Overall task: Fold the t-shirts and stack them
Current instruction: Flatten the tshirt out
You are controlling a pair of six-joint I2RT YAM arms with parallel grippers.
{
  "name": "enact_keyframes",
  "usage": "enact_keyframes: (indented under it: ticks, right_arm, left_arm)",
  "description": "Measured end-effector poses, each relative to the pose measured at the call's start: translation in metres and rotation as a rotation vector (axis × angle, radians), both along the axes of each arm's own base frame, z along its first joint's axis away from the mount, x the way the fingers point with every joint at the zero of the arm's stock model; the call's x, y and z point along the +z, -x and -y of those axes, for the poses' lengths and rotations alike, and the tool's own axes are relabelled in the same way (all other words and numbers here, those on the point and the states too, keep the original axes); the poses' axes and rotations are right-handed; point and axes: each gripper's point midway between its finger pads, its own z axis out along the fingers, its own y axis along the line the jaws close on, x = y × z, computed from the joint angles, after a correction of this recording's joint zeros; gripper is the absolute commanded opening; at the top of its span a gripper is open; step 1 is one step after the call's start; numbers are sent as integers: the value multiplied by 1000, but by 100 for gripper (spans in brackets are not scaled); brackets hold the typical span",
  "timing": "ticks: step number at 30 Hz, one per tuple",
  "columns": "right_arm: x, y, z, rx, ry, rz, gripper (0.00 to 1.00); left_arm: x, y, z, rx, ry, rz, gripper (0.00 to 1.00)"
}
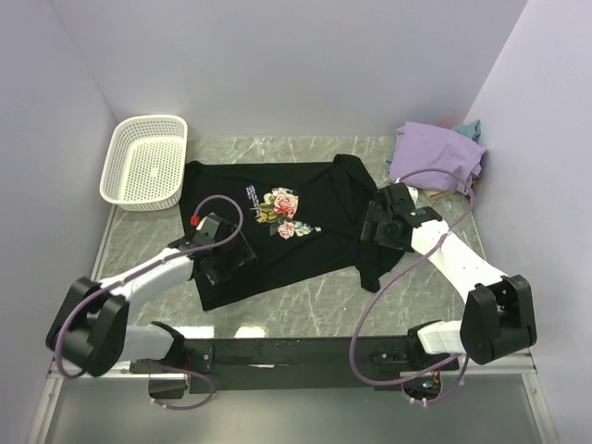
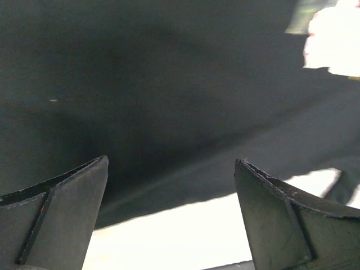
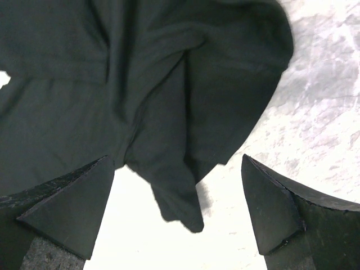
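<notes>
A black t-shirt [image 1: 287, 245] with a pink-rose print lies spread on the marble table [image 1: 305, 314]. My left gripper [image 1: 225, 254] hovers open over its lower left part; in the left wrist view the dark cloth [image 2: 169, 101] fills the frame above the hem, nothing between the fingers [image 2: 62, 214]. Open as well, my right gripper [image 1: 381, 225] hangs over the shirt's right side, where a bunched sleeve [image 3: 180, 169] lies between the spread fingertips [image 3: 270, 202]. A lavender t-shirt [image 1: 437, 157] lies folded at the back right, a bit of teal t-shirt [image 1: 472, 128] behind it.
A white perforated basket [image 1: 145, 161] stands at the back left corner. Lilac walls close in the table on three sides. The arms' bases and a black rail [image 1: 296, 353] run along the near edge, with purple cables [image 1: 370, 305] looping over it.
</notes>
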Motion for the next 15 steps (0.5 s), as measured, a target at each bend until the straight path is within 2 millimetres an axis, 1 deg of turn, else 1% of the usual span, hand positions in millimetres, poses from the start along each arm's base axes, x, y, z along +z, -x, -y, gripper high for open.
enact_keyframes:
  ticks: [3, 5, 8, 11, 13, 15]
  right_arm:
    - [-5, -3, 8, -38, -15, -1, 100]
    - [-10, -4, 16, -73, -36, -4, 100]
    - [-18, -3, 28, -125, -60, -13, 100]
    - [-19, -4, 38, -163, -69, -12, 100]
    - [-18, -6, 43, -180, -73, -5, 100]
    - [-19, -7, 46, -191, -73, -5, 100]
  left_arm:
    - [-22, 7, -7, 8, -54, -75, 99]
    - [-21, 1, -9, 23, -76, -77, 99]
    - [-23, 2, -13, 40, -102, -86, 99]
    - [-24, 5, -20, 62, -123, -91, 99]
    - [-25, 12, -29, 85, -147, -98, 100]
    - [-26, 23, -40, 103, -179, -117, 100]
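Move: Under the open left fingers, about 3 cm down, is the near left part of the black t-shirt; its near left corner lies some 12 cm back and 7 cm left, the flower print about 12 cm ahead and 11 cm right. From the right hand, the bunched right corner is about 2 cm back, 5 cm right and 7 cm below; the sleeve end sits roughly 11 cm back and 4 cm left of the hand, the purple shirt 18 cm ahead and 11 cm right. Dropping about 2 cm onto the cloth, the left hand presses its open fingertips down on the t-shirt, then drags it left by some 4 cm and back a little, towards the near left corner. Meanwhile the open right hand travels about 5 cm right over the bunched right side, sinking 2 cm and turning roughly 10 degrees clockwise, still clear of the cloth. ##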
